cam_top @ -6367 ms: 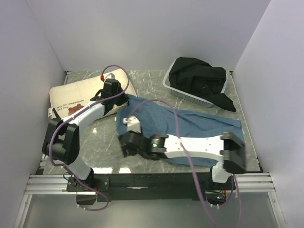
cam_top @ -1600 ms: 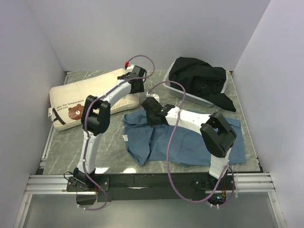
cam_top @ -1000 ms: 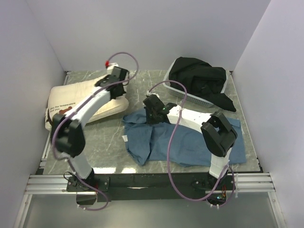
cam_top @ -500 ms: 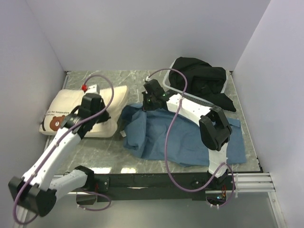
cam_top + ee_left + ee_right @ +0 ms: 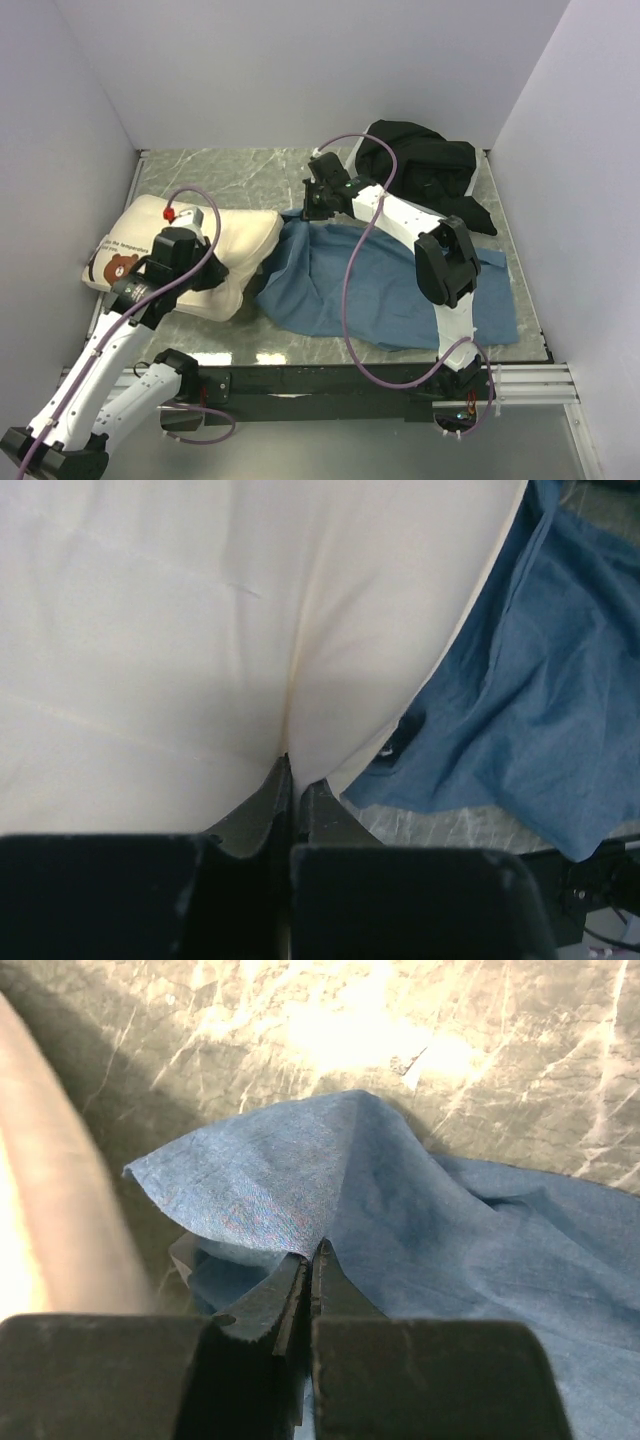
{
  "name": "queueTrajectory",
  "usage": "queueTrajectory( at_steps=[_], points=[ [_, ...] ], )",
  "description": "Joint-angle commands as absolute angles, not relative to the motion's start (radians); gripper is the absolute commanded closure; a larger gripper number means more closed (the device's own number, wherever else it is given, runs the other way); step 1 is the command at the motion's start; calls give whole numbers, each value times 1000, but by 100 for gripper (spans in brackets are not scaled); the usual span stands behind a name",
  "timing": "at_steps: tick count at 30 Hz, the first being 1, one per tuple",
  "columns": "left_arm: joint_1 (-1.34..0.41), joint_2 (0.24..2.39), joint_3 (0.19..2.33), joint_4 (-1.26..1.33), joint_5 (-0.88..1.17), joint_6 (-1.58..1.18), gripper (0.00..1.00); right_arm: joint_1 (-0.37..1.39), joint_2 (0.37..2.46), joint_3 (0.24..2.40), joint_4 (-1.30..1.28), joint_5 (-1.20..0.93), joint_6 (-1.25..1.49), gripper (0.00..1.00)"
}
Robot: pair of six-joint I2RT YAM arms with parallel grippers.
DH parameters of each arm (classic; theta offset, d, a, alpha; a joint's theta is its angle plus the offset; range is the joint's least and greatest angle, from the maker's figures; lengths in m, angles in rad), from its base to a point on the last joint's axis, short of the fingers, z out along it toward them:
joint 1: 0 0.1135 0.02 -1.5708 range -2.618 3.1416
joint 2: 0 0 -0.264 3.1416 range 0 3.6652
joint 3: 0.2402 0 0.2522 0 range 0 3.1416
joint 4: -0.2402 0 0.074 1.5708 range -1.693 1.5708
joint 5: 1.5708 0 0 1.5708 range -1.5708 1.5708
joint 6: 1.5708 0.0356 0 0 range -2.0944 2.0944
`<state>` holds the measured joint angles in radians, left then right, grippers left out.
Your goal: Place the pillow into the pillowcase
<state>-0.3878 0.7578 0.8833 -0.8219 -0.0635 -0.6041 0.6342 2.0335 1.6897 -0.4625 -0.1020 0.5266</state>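
The cream pillow (image 5: pixel 165 240) with its bear print lies at the left of the table. Its right end meets the raised left edge of the blue pillowcase (image 5: pixel 390 290). My left gripper (image 5: pixel 212 274) is shut, pinching a fold of the pillow (image 5: pixel 200 630) near its front side. My right gripper (image 5: pixel 312 207) is shut on the pillowcase's back-left edge and holds it off the table. In the right wrist view, the blue fabric (image 5: pixel 400 1200) peaks at the closed right gripper (image 5: pixel 312 1252). Whether the pillow's end is inside the case is hidden.
A white basket (image 5: pixel 385 203) holding black cloth (image 5: pixel 420 170) stands at the back right, just behind my right arm. White walls close in the table on the left, back and right. Bare marble (image 5: pixel 230 170) shows behind the pillow.
My left arm has swung toward the near left, dragging the pillow forward with it. My right gripper has carried the pillowcase edge up and toward the back.
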Motion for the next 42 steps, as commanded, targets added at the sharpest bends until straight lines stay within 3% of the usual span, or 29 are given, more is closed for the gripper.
queueTrajectory(
  at_steps=[1,22,36,38,40,41,42],
  points=[
    [-393,747,839,-772,-9,-661,99,627,2034,1741,-460,-120,520,100],
    [-445,825,772,-598,31,-781,99,675,1862,1646,-477,-120,462,100],
    [-445,1115,905,-388,3,-772,99,848,1813,1669,-549,-46,453,100],
    [-445,1167,913,-368,3,-769,99,848,1841,1693,-566,-31,456,93],
    [-445,1198,905,-336,23,-764,99,845,1855,1694,-588,3,459,76],
    [-446,1201,900,-324,23,-765,99,845,1844,1654,-577,30,463,67],
    [-445,1206,891,-316,23,-765,99,845,1807,1626,-546,55,468,49]
  ],
)
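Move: The pillowcase's mouth, where the left hand is taking the pillow, lies about 9 cm ahead, 9 cm to its right and some 16 cm below. The pillow's bear print is roughly 22 cm to that hand's left, 6 cm ahead and 12 cm lower. For the right hand, already pinching a corner of the mouth, the pillow's right end is about 9 cm left, 8 cm back, nearly level; the basket of black cloth stands some 25 cm right, 15 cm ahead, slightly lower. The pillow's gathered right end, still pinched by the left hand, is first lowered and eased right, then carried forward and right to the case's mouth, about 7 cm each way and 6 cm down overall. The pillowcase hem, after a pause, is drawn back, up and left towards that end by the right hand, about 9 cm back, turning slightly counter-clockwise; its fingers start opening at the end. ##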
